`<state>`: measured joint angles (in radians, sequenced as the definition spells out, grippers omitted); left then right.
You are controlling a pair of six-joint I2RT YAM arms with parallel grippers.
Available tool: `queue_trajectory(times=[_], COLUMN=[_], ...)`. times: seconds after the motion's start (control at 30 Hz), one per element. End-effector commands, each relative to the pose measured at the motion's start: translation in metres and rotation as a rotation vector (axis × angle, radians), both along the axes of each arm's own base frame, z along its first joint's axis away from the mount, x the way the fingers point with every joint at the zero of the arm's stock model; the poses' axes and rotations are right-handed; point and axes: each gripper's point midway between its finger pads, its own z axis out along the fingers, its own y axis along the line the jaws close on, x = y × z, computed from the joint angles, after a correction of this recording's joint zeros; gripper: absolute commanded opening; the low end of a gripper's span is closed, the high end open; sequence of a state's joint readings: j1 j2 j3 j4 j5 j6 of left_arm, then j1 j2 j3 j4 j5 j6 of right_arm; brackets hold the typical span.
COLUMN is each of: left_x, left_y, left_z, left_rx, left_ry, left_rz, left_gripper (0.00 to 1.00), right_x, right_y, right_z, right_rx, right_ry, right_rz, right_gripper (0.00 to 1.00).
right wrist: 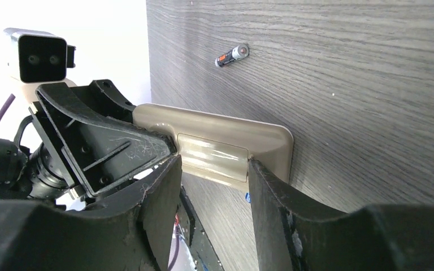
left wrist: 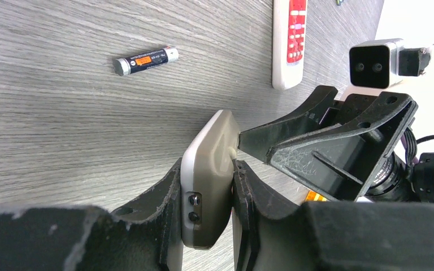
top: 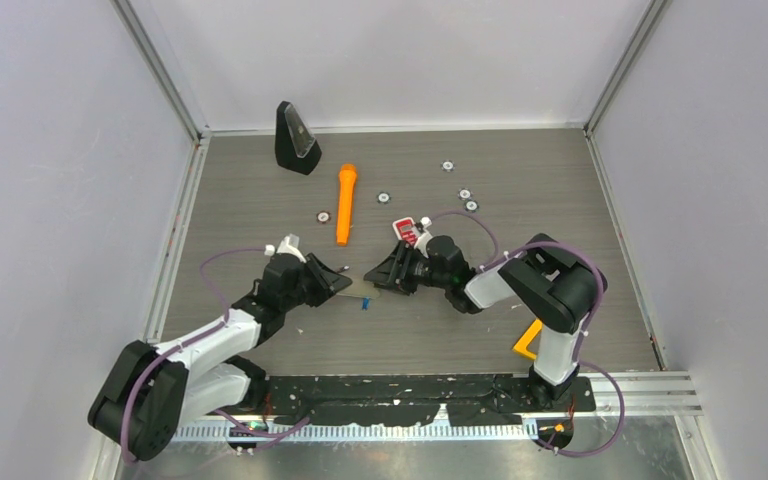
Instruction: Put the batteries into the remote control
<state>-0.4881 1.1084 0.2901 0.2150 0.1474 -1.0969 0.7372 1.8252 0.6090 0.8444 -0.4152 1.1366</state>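
Observation:
A beige-grey remote control (left wrist: 210,175) is held edge-up just above the table, with my left gripper (left wrist: 208,169) shut across its thickness. In the right wrist view its back faces me, showing the glossy battery cover (right wrist: 213,158). My right gripper (right wrist: 212,164) is open, one fingertip at each side of that cover. From above, the two grippers (top: 338,283) (top: 375,277) meet nose to nose at mid-table. A dark battery with an orange label (left wrist: 146,60) (right wrist: 233,55) lies loose on the table. A blue object (top: 364,303) lies just below the remote.
A white-and-red remote (top: 407,230) lies behind my right gripper. An orange cylinder (top: 345,203), a black wedge-shaped stand (top: 294,140) and several small round discs (top: 465,194) sit farther back. A yellow piece (top: 527,340) lies near the right arm's base.

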Motion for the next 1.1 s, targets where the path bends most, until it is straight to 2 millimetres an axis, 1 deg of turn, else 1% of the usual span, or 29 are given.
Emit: queue_trajectory(times=[0.0, 0.03, 0.07, 0.1, 0.17, 0.2, 0.43, 0.6, 0.7, 0.77, 0.8, 0.83, 0.9, 0.93, 0.97, 1.0, 1.03, 1.07], left_x=[-0.075, -0.076, -0.076, -0.077, -0.077, -0.078, -0.078, -0.078, -0.078, -0.077, -0.077, -0.076, -0.075, -0.074, -0.073, -0.071, -0.069, -0.067], left_y=[0.017, 0.019, 0.022, 0.026, 0.030, 0.032, 0.039, 0.041, 0.042, 0.042, 0.043, 0.043, 0.042, 0.042, 0.040, 0.039, 0.038, 0.037], left_z=[-0.067, -0.067, -0.067, -0.069, -0.068, -0.069, -0.067, -0.067, -0.066, -0.064, -0.063, -0.062, -0.059, -0.058, -0.055, -0.053, -0.050, -0.047], left_rx=[0.159, 0.170, 0.183, 0.202, 0.222, 0.230, 0.256, 0.265, 0.270, 0.272, 0.274, 0.275, 0.275, 0.277, 0.274, 0.271, 0.272, 0.273], left_ry=[0.304, 0.308, 0.310, 0.318, 0.319, 0.323, 0.319, 0.321, 0.314, 0.308, 0.303, 0.297, 0.284, 0.275, 0.261, 0.247, 0.233, 0.217], left_rz=[-0.108, -0.101, -0.092, -0.084, -0.071, -0.065, -0.044, -0.039, -0.037, -0.038, -0.039, -0.039, -0.046, -0.053, -0.063, -0.071, -0.077, -0.085], left_gripper=[0.00, 0.00, 0.00, 0.00, 0.00, 0.00, 0.00, 0.00, 0.00, 0.00, 0.00, 0.00, 0.00, 0.00, 0.00, 0.00, 0.00, 0.00], right_x=[-0.058, -0.058, -0.057, -0.056, -0.055, -0.052, -0.049, -0.048, -0.045, -0.040, -0.034, -0.032, -0.021, -0.015, -0.010, -0.006, -0.001, 0.002], right_y=[0.041, 0.041, 0.041, 0.040, 0.037, 0.035, 0.029, 0.024, 0.019, 0.012, 0.005, 0.000, -0.015, -0.028, -0.033, -0.049, -0.055, -0.070], right_z=[0.074, 0.079, 0.088, 0.091, 0.104, 0.102, 0.119, 0.126, 0.114, 0.101, 0.094, 0.087, 0.072, 0.061, 0.059, 0.047, 0.049, 0.044], right_rx=[0.292, 0.307, 0.334, 0.341, 0.357, 0.343, 0.347, 0.361, 0.314, 0.256, 0.208, 0.176, 0.064, -0.032, -0.078, -0.185, -0.224, -0.309], right_ry=[-0.065, -0.076, -0.099, -0.108, -0.144, -0.153, -0.209, -0.224, -0.207, -0.195, -0.195, -0.190, -0.194, -0.193, -0.199, -0.196, -0.205, -0.213], right_rz=[0.275, 0.276, 0.273, 0.269, 0.255, 0.240, 0.216, 0.206, 0.179, 0.143, 0.115, 0.098, 0.037, -0.006, -0.027, -0.075, -0.100, -0.141], right_gripper=[0.51, 0.51, 0.51, 0.51, 0.51, 0.51, 0.51, 0.51, 0.51, 0.51, 0.51, 0.52, 0.53, 0.53, 0.54, 0.55, 0.56, 0.57])
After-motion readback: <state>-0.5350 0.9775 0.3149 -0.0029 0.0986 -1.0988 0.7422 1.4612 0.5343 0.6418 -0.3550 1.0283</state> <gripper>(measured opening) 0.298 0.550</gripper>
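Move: The battery cover, still shut in the back of the remote control, lies right at the right hand's fingertips, about 2 cm left of its hand point and 1 cm below. From the gripping left hand it is some 4 cm to the right and level. The blue battery lies some 3 cm back and 2 cm left of the right hand, the red-button remote 12 cm ahead and 8 cm right, both about 6 cm lower. The dark battery lies about 5 cm ahead of the left hand, 1 cm left and 5 cm down. The battery cover is worked at by the right fingertips, already set on its two ends, which first draw back about 1 cm with it and then rise ever faster, some 7 cm up and 2 to 3 cm right, away from the remote control; the wrist tips up about 10 degrees, the finger gap nearly unchanged. The left hand keeps its grip on the remote and eases back some 2 cm. ##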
